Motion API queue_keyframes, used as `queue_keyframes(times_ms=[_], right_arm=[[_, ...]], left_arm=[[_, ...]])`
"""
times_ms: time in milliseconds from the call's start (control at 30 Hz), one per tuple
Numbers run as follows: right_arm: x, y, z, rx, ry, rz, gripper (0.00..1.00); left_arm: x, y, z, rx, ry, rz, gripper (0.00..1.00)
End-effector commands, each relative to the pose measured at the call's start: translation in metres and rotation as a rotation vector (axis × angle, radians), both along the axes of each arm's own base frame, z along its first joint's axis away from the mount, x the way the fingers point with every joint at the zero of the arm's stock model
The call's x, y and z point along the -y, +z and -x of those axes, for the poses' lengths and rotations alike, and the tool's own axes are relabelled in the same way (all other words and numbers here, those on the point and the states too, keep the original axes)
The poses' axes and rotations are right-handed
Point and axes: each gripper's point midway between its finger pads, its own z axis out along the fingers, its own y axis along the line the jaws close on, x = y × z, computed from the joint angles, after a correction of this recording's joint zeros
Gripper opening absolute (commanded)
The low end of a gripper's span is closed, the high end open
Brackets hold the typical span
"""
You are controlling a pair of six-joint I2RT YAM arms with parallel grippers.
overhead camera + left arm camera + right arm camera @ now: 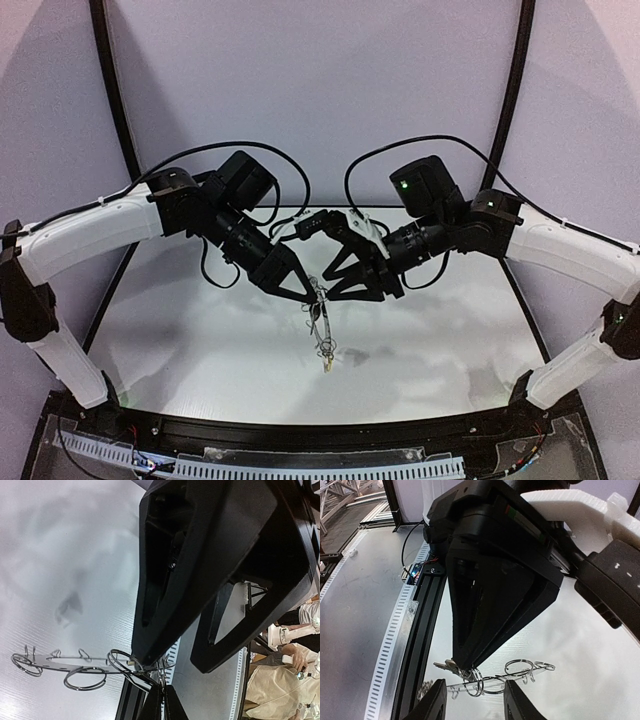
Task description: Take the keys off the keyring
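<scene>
The keyring (320, 326) hangs above the table between both grippers, with a small yellow-headed key (327, 366) dangling at its lower end. In the left wrist view it shows edge-on as a flat grey plate (65, 661) fringed with thin wire loops. My left gripper (163, 701) is shut on wire loops at one end of it. In the right wrist view the keys (444, 665) bunch beside the left gripper's tip (465, 666). My right gripper (476, 702) is open, a finger on either side of the keyring (520, 676), not touching it.
The two arms meet tip to tip over the middle of the white table (450, 330). A black rail and a slotted metal strip (395, 640) run along the table's near edge. Cables (290, 185) loop behind both wrists.
</scene>
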Motion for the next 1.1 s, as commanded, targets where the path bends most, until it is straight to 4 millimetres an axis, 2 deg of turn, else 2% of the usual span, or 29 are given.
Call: queue_keyframes(times_ms=[0, 167, 400, 533, 733, 967, 1067], right_arm=[[-0.010, 0.006, 0.002, -0.005, 0.029, -0.012, 0.38], [-0.012, 0.000, 0.001, -0.008, 0.031, 0.009, 0.36], [-0.014, -0.009, 0.004, -0.019, 0.042, 0.053, 0.22], [-0.013, -0.005, 0.005, -0.007, 0.043, 0.039, 0.00], [-0.010, 0.007, 0.002, 0.027, 0.000, -0.009, 0.00], [-0.003, 0.044, 0.014, 0.034, -0.014, -0.209, 0.00], [0.001, 0.055, 0.019, 0.026, -0.024, -0.283, 0.00]], left_arm=[[0.003, 0.021, 0.003, 0.037, -0.019, 0.054, 0.01], [0.004, 0.022, 0.003, 0.035, -0.020, 0.058, 0.01], [0.004, 0.024, 0.001, 0.044, -0.012, 0.060, 0.01], [0.004, 0.022, -0.001, 0.049, -0.005, 0.051, 0.01], [0.000, 0.014, -0.003, 0.051, 0.024, 0.029, 0.01], [-0.003, -0.004, -0.016, 0.080, 0.135, 0.038, 0.01], [0.001, -0.002, -0.020, 0.084, 0.163, 0.086, 0.01]])
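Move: Just off the right fingertips, about 2 cm to their left, level with them fore and aft and 1 cm lower, is the small ring; it sits right at the left hand's closed tips, some 1 cm to that hand's right. From the right hand, the keyring's disc hangs with its middle around 3 cm back, 1 cm left and 5 cm down. The yellow key dangles lowest, roughly 6 cm back of the right hand, directly in line sideways and 9 cm below. Easing left and down by about 1 cm each, the half-open right hand reaches the small ring beside the left fingertips and shuts on it, then draws back right by a good 1 cm, rising slightly and rolling some 5 degrees. The left hand keeps its pinch throughout, at first still, then going about half a centimetre forward and to the right as the right hand pulls away. ##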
